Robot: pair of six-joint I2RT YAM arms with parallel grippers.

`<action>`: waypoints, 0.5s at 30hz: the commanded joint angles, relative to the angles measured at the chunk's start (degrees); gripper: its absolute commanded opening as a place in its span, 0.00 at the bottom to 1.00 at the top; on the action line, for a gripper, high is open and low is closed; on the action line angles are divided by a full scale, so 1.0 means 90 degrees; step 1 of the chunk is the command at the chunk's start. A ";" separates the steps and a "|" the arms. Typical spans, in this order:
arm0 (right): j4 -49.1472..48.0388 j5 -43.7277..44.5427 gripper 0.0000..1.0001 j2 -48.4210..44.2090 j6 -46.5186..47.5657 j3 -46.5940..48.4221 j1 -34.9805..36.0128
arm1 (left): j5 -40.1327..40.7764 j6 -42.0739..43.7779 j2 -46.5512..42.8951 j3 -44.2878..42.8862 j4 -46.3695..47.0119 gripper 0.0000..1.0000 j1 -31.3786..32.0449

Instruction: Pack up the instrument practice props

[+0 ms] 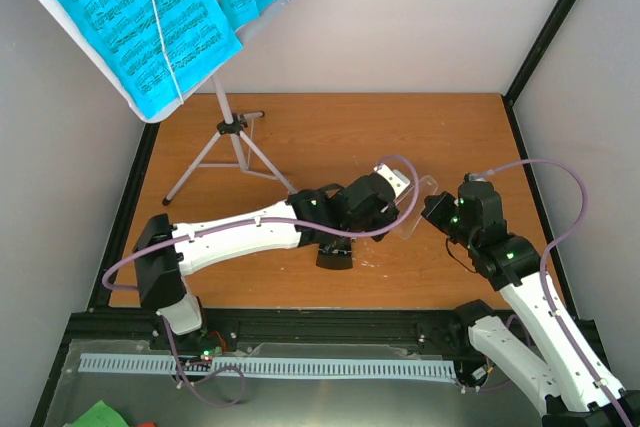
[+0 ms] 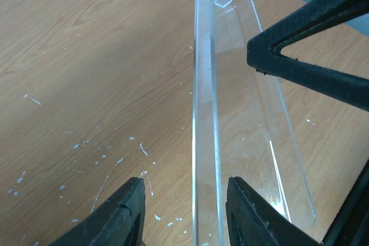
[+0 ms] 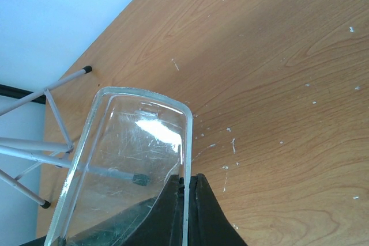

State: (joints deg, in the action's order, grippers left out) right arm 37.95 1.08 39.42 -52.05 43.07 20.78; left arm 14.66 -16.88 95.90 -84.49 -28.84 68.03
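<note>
The clear plastic cover (image 1: 418,209) is held above the table between both arms. My right gripper (image 1: 433,213) is shut on its side wall; in the right wrist view the fingers (image 3: 199,200) pinch the cover's rim (image 3: 185,142). My left gripper (image 2: 185,200) is open, its jaws on either side of the cover's edge (image 2: 204,113) without touching it. The white music stand (image 1: 230,129) stands at the back left with cyan sheet-music pages (image 1: 130,17) on its desk.
The stand's tripod legs (image 3: 55,108) spread over the back left of the wooden table (image 1: 330,137). The right gripper's black fingers (image 2: 311,61) show in the left wrist view. Walls close the left, back and right sides.
</note>
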 commanded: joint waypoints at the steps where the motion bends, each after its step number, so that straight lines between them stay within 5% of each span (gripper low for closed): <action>1: 0.0021 0.0137 0.03 0.0016 -0.0067 0.0005 0.0025 | 0.0608 0.0215 0.0209 -0.0521 -0.0317 0.39 0.0196; 15: -0.0082 0.0152 0.03 0.0131 -0.0018 -0.0096 0.0026 | 0.1337 0.0576 0.0487 -0.0686 -0.0428 0.18 0.0486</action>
State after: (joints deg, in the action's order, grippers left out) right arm 37.89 1.58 40.51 -52.01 42.81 20.78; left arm 23.75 -13.72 99.22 -87.83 -31.35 71.40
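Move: The clear plastic cover, pinched by the right fingers on its right rim, has its middle about 3 cm ahead of the left hand, 3 cm to its right and roughly level; from the right hand that middle is about 3 cm left and 1 cm ahead. The black metronome lies some 12 cm left of the left hand, 3 cm nearer the base and about 12 cm below, with the music stand's leg tip 5 cm beyond it and 4 cm farther left. The clear cover's left rim, already between the open left fingers, is being closed in on: the left gripper narrows to about half its earlier gap, the hand all but staying in place while its wrist turns some 10 degrees, fingertips lifting and left side rising. The right fingers keep their pinch on the opposite rim and sink about half a centimetre. ##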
